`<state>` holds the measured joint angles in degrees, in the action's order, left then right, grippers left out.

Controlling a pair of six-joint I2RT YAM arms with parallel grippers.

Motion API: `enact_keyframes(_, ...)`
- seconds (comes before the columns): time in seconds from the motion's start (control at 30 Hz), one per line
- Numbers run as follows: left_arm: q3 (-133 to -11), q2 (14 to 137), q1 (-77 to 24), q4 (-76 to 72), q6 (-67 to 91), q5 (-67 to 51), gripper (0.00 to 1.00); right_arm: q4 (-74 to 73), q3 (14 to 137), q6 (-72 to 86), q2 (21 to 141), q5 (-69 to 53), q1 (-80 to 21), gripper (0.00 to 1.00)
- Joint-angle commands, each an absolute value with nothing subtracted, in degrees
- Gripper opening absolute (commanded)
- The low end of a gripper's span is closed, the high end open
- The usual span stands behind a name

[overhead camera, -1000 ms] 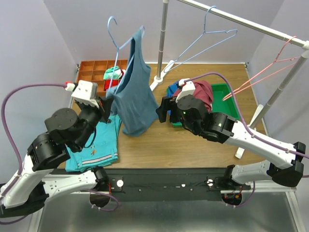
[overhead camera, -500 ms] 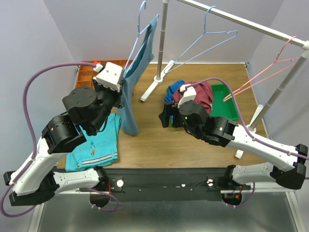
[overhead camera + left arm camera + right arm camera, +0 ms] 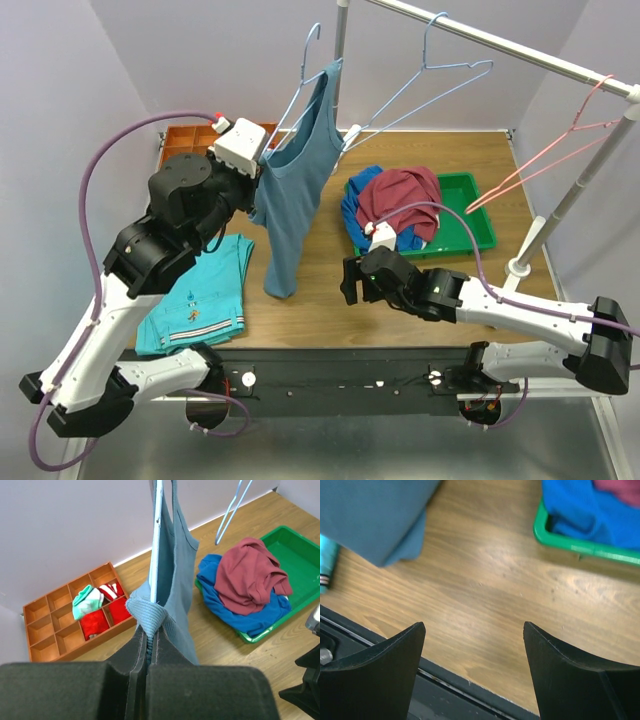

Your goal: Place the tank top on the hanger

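Observation:
The slate-blue tank top (image 3: 300,175) hangs on a light-blue wire hanger (image 3: 300,80), held up over the table's left-middle with the hook near the rack's pole. My left gripper (image 3: 258,168) is shut on a bunched fold of the tank top (image 3: 177,555) at the hanger's lower corner. In the left wrist view the hanger (image 3: 156,545) wire runs down into that fold, which is pinched in the left gripper (image 3: 147,642). My right gripper (image 3: 350,280) sits low near the front edge. The right gripper (image 3: 474,635) is open over bare wood, with the tank top's hem (image 3: 370,515) to its left.
A green tray (image 3: 475,230) holds a maroon shirt (image 3: 400,195) and a royal-blue garment (image 3: 352,205). Teal shorts (image 3: 200,295) lie front left. An orange compartment box (image 3: 190,135) is back left. A second light-blue hanger (image 3: 430,85) and a pink-red hanger (image 3: 560,150) hang on the rail.
My left arm has swung the hanger with the tank top to the right, near the pole. My right arm has dropped back toward the front edge, still open.

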<state>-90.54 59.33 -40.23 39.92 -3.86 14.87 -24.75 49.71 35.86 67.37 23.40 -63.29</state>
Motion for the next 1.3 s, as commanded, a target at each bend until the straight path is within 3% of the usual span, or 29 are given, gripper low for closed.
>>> enact_keyframes(0.0, -94.6, 62.0, -36.7, 34.4, -4.1, 7.6, 0.0, -22.9, 46.5, 38.9, 65.0, 21.5, -63.5, 0.87)
enact_keyframes(0.57, -111.3, 74.0, -31.8, 34.1, -4.5, 1.0, 0.0, -23.7, 39.7, 43.1, 61.0, 20.0, -63.5, 0.87)
enact_keyframes(0.93, -102.3, 70.3, -31.6, 31.0, -3.4, 1.7, 0.0, -22.9, 38.8, 43.2, 62.5, 19.3, -63.5, 0.87)
enact_keyframes(1.27, -102.7, 74.2, -29.7, 28.4, -4.3, 1.5, 0.0, -22.8, 38.5, 43.0, 62.3, 18.1, -63.5, 0.87)
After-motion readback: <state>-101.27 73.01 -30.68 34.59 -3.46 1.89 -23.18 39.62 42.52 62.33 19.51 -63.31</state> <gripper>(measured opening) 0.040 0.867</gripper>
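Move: Ahead and to the right of the left hand, which grips the hanger's corner with the tank top on it, is the left stretch of the rack's rail: about 24 cm out, 18 right and 15 higher. The hanging blue hanger is some 19 cm ahead and 30 right, slightly above. The wooden organizer is 28 cm ahead, 14 left and 42 below. From the open right hand, that rail stretch is roughly 30 cm ahead, 2 right and 44 up. Carrying the hanger and tank top forward towards the rail, the left hand goes out about 7 cm and a little right. It rises some 6 cm on the way, then sinks back by more than half of that, keeping its closed pinch with the wrist nearly steady. The right hand, empty and open, sinks about 4 cm while drawing back and right, away from the rail. ##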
